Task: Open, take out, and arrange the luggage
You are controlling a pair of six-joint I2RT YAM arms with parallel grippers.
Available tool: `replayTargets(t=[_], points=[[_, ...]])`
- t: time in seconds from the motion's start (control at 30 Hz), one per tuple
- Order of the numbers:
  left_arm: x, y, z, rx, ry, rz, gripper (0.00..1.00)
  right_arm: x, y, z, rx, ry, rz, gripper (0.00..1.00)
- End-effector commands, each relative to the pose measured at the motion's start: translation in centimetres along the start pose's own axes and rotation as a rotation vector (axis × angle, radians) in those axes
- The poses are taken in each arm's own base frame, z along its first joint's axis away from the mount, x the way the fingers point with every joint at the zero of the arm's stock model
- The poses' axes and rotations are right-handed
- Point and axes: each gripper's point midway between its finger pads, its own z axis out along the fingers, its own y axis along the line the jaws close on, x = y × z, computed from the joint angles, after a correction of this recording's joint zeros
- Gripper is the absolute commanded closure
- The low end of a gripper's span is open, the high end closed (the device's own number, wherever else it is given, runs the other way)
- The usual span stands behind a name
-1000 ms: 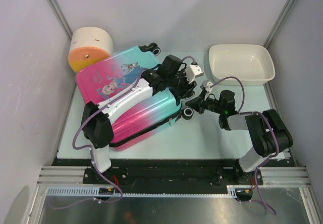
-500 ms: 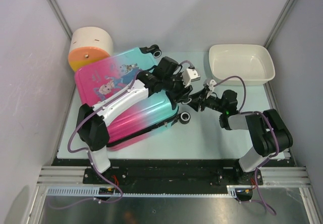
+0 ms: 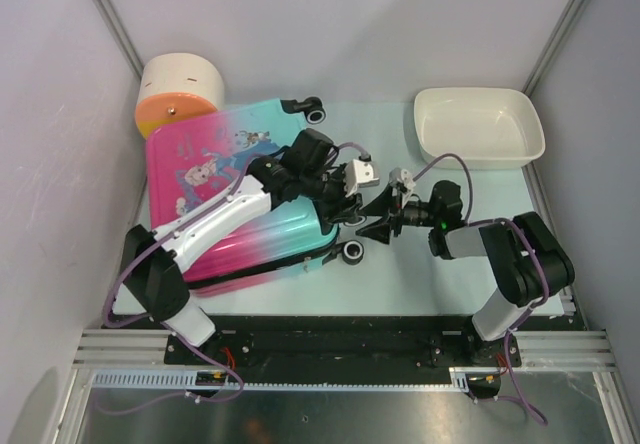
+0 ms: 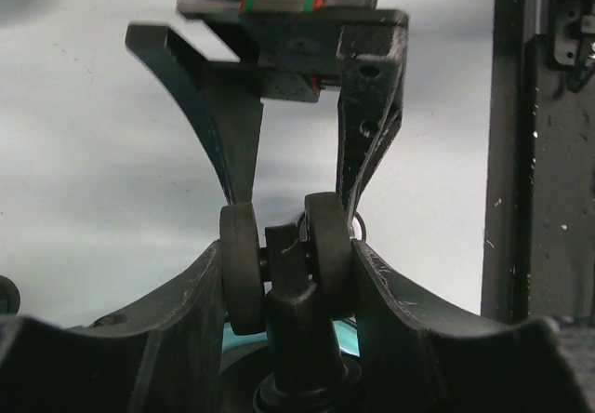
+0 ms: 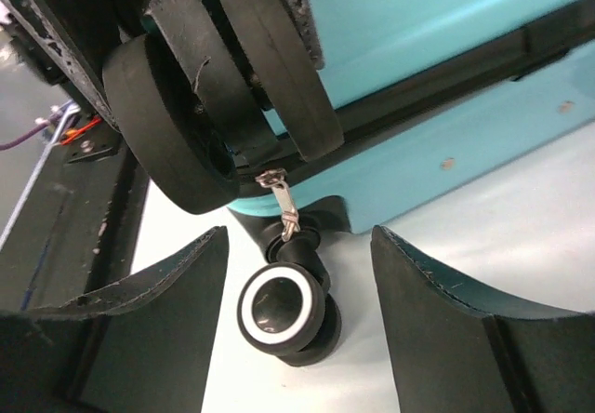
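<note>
The luggage [image 3: 195, 169], a pink-to-teal hard-shell suitcase, lies flat and zipped on the table. My left arm reaches across it, and the left gripper [image 3: 338, 212] is shut on one black twin caster wheel [image 4: 284, 264] at the teal end, a finger pressed against each side. My right gripper [image 3: 376, 220] faces that same corner with its jaws open and holds nothing. In the right wrist view the right gripper [image 5: 297, 246] frames the metal zip pull [image 5: 284, 204] and a second, white-ringed wheel [image 5: 279, 311] under the teal shell [image 5: 418, 22].
A white rectangular basin [image 3: 478, 124] stands at the back right. A cream-and-orange rounded drawer box [image 3: 178, 94] sits at the back left, close to the suitcase's pink end. Another suitcase wheel [image 3: 312, 112] points toward the back wall. Grey walls close in both sides.
The right gripper has opened from shut and followed leftward. The left arm pulled the wheel end left and toward the near edge, turning the suitcase with it.
</note>
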Motion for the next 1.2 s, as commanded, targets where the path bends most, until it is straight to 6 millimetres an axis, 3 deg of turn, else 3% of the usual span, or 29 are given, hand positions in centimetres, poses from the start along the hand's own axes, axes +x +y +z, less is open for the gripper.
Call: replayTargets(t=[0.0,0.3,0.47,0.73,0.9,1.03,1.17], points=[[1.6,-5.1,-2.0,0.194,-0.005,0.031,1.00,-0.1,1.7,1.7,-0.093,-0.003,-0.060,0.34],[2.3,-6.4,-2.8,0.216,-0.013,0.043,1.00,1.1,2.6,4.7,-0.074,-0.002,-0.067,0.35],[2.4,-6.7,-3.0,0.218,-0.017,0.051,1.00,2.3,4.1,6.0,-0.117,0.018,-0.062,0.36],[2.5,-7.1,-3.1,0.232,-0.024,0.051,1.00,3.0,3.9,7.4,-0.092,0.007,-0.084,0.43],[2.5,-7.5,-3.2,0.246,-0.033,0.051,1.00,3.0,3.8,7.8,-0.078,0.001,-0.069,0.62],[2.5,-7.7,-3.3,0.255,-0.037,0.045,1.00,3.2,3.2,7.8,-0.049,0.000,-0.064,0.89],[2.7,-8.0,-3.4,0.262,-0.038,0.038,1.00,2.9,1.9,7.9,0.030,-0.015,-0.030,1.00]])
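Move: The zipper pull on the luggage's end lies about 6 cm left of the right gripper, 3 cm back and 2 cm lower. The held wheel, still in the left gripper, is roughly 3 cm left of the right one, 4 cm back and 6 cm higher; the bottom wheel is about 5 cm left, 4 cm back and 9 cm below it. From the left gripper the pull is about level fore and aft, 3 cm left and 8 cm down. Reach the open right gripper left and back under the held wheel towards the zipper pull, about 10 cm in all and sinking some 3 cm, then shut its fingers fully at the pull as the reach ends. Keep the left gripper's hold on the wheel and draw that corner of the luggage back and left about 4 cm, turning slightly clockwise. ##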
